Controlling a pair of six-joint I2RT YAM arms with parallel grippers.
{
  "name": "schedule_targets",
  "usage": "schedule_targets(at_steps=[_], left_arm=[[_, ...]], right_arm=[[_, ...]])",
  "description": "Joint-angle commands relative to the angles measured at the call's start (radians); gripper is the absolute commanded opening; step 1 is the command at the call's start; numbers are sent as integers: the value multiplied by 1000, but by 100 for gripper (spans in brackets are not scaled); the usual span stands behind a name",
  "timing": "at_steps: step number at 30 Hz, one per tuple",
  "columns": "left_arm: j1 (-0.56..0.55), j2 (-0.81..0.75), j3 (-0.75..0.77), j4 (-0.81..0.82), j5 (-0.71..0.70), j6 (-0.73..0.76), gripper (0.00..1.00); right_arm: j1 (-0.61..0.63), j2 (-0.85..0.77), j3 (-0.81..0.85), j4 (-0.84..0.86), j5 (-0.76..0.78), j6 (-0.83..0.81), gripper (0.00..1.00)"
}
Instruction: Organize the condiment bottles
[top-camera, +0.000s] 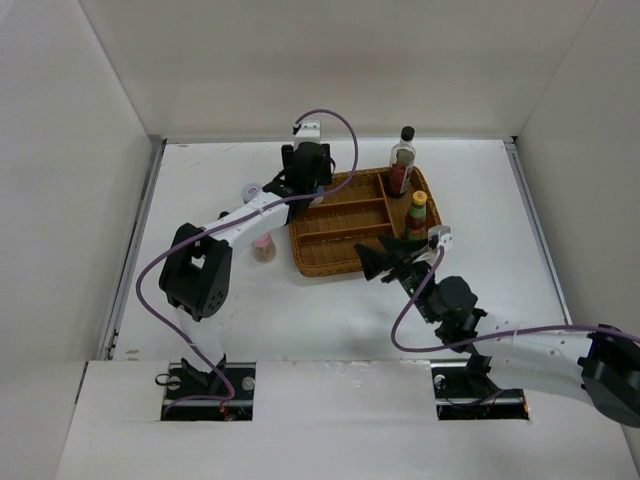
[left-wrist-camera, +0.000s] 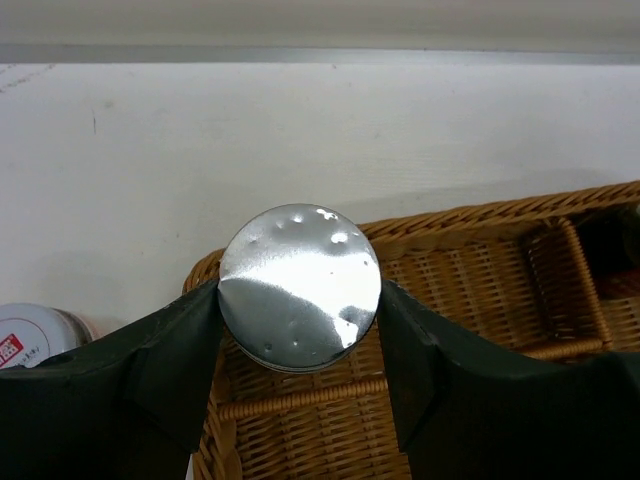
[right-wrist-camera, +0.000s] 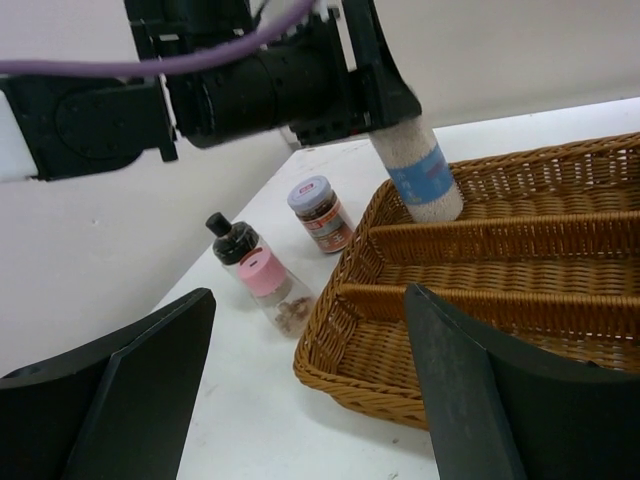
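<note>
My left gripper (left-wrist-camera: 300, 312) is shut on a jar by its silver lid (left-wrist-camera: 300, 280). In the right wrist view this jar (right-wrist-camera: 420, 175), with white contents and a blue label, has its base down in the far left compartment of the wicker basket (right-wrist-camera: 380, 385). Two bottles stand in the basket's right end: a tall black-capped one (top-camera: 403, 160) and a yellow-capped one (top-camera: 417, 213). On the table left of the basket are a pink-lidded jar (right-wrist-camera: 268, 285), a black-lidded jar (right-wrist-camera: 232, 240) and a patterned-lid jar (right-wrist-camera: 318, 212). My right gripper (right-wrist-camera: 310, 295) is open and holds nothing, by the basket's near right corner (top-camera: 385, 262).
White walls close the table in on the left, back and right. My left arm (top-camera: 235, 225) reaches across the table just left of the basket, above the loose jars. The basket's (top-camera: 340, 225) middle and near compartments hold nothing.
</note>
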Motion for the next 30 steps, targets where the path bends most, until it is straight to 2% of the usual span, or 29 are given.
schedule_targets(at_steps=[1, 7, 9, 11, 17, 23, 26, 30], left_arm=[[-8, -15, -30, 100, -9, 0, 50], [-9, -54, -86, 107, -13, -1, 74], [-15, -96, -107, 115, -18, -3, 86], [-20, -158, -133, 126, -27, -4, 92], [-23, -391, -289, 120, -124, -38, 95], [29, -635, -474, -113, -273, -144, 92], [95, -715, -541, -205, -261, -182, 91], [159, -758, -623, -242, -228, -242, 91]], right_arm=[[-6, -10, 5, 53, 19, 9, 83], [-10, -16, 2, 53, 21, 12, 83], [-9, -18, 3, 53, 19, 10, 84], [-9, -12, 3, 52, 18, 12, 84], [-9, -4, 14, 40, 21, 7, 84], [-7, -1, 19, 29, 21, 12, 84], [-9, 20, 28, 23, 21, 15, 85], [1, 39, 45, 0, 19, 15, 85]])
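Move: My left hand still grips the silver-lidded jar over the basket's far-left corner compartment, its middle about 5 cm below the hand point. Of the jars left on the table, all some 9 cm below this hand, the lavender-lidded one is about 4 cm back and 13 cm left, the black-capped one 12 back and 19 left, the pink-capped one 15 back and 11 left. From my right hand the silver-lidded jar lies roughly 25 cm ahead, 12 cm left and 10 cm lower. I lower the silver-lidded jar a last 3 cm or so into the basket's far-left corner and open my left fingers wide to let go of it. Then I draw the hand back and up, and swing it left towards the black-capped jar, about 14 cm back and 18 cm left in all, turning some 25 degrees counter-clockwise and sinking again at the end with the fingers open. ##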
